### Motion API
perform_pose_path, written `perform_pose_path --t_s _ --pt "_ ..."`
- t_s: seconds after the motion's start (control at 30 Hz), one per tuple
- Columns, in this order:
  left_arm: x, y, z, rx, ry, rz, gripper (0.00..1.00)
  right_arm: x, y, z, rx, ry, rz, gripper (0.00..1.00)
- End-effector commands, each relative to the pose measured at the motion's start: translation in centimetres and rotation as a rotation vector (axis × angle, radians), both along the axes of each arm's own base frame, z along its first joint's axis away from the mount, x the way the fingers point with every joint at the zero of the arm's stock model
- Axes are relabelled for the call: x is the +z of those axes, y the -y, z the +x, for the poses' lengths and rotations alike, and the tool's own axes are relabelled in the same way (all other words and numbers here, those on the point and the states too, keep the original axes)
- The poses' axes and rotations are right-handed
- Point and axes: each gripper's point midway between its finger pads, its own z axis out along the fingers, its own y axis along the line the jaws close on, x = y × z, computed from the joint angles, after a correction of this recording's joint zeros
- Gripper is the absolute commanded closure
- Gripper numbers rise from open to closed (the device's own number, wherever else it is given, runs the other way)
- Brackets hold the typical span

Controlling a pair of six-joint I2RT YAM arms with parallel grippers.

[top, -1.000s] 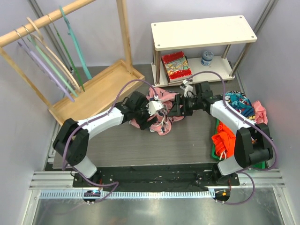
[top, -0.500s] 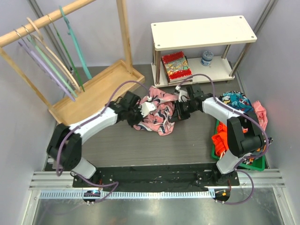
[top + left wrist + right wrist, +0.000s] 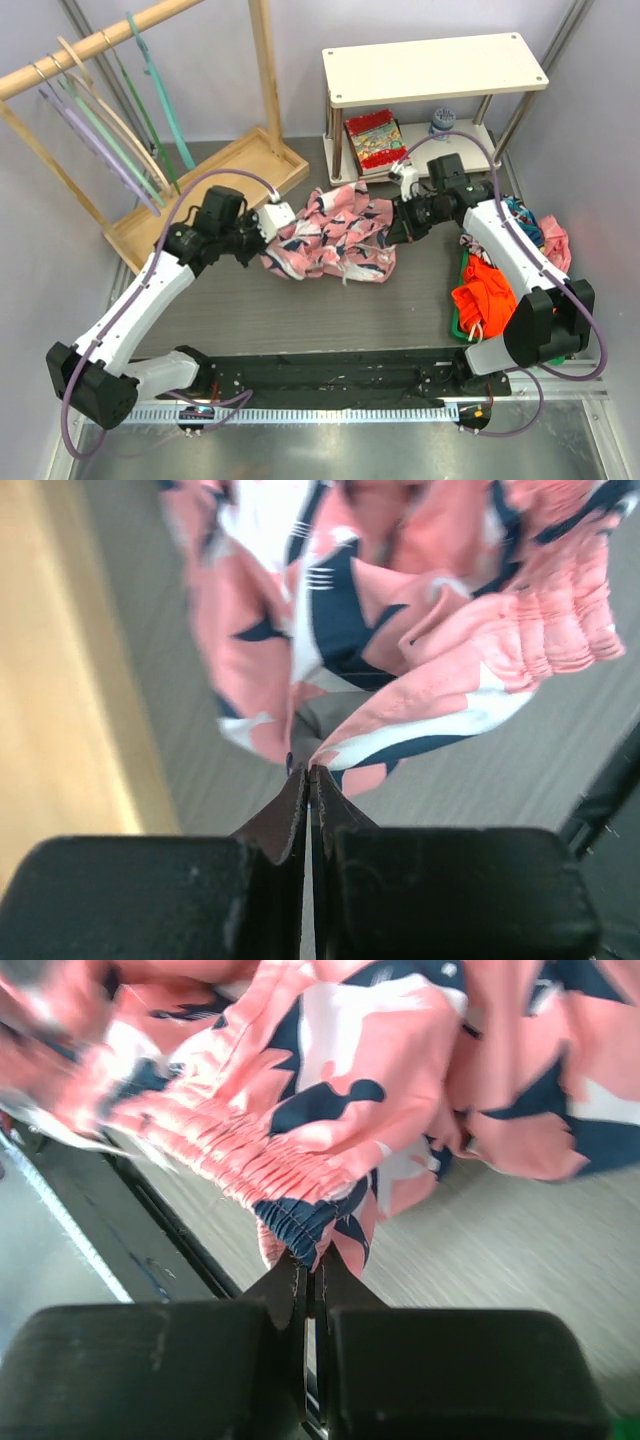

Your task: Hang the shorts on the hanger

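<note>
The pink shorts (image 3: 330, 240) with navy and white shapes are stretched between my two grippers over the table's middle. My left gripper (image 3: 268, 228) is shut on their left edge; in the left wrist view the fingertips (image 3: 308, 772) pinch the fabric (image 3: 400, 630). My right gripper (image 3: 397, 226) is shut on the gathered waistband at the right; in the right wrist view it (image 3: 310, 1265) pinches the elastic (image 3: 300, 1222). The teal hanger (image 3: 160, 95) hangs on the wooden rail at the back left, far from both grippers.
A wooden rack (image 3: 205, 190) with several other hangers (image 3: 100, 140) stands at the back left. A white shelf (image 3: 430, 70) at the back holds a red patterned item (image 3: 375, 140) and a small jar. A green bin (image 3: 470, 300) at the right holds orange-red and turquoise cloths.
Both grippers have moved apart, the left to the left and the right to the right, and the bunched shorts are now spread wide between them.
</note>
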Motion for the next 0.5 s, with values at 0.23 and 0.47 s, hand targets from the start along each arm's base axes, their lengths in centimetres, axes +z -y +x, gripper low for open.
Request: perform_pose_path --t_s 0.23,0.47 --pt "5.9 -3.6 6.0 0.422 0.165 -0.116 1.0 0.5 2.5 -3.3 0.216 0.018 -0.042 0.99" --pt "3.2 0.9 3.1 0.167 -0.023 -0.208 0.47 -1.3 0.5 -3.1 0.259 -0.025 -0.034 0.99"
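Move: Both hands already pinch the pink shorts, slung between them. The table patch beneath lies about 16 cm right of the left hand, 4 ahead and 17 below; from the right hand it is some 15 cm left, level fore and aft, 15 below. The rack's tray is about 15 cm left of the left hand and 16 ahead; the clothes basket sits roughly 30 cm right of the right hand, 8 back, and the magazines 25 ahead, 3 left. The left hand sweeps its pinched corner up about 6 cm while going about 5 cm forward and 3 to the left, turning counter-clockwise some 20 degrees, then sinks 3 or 4 cm towards the table and opens its fingers about a third. The right hand keeps its pinch on the waistband corner, first pulling about 3 cm right, then drawing about 3 cm back and a little left again, with a slight counter-clockwise turn. ##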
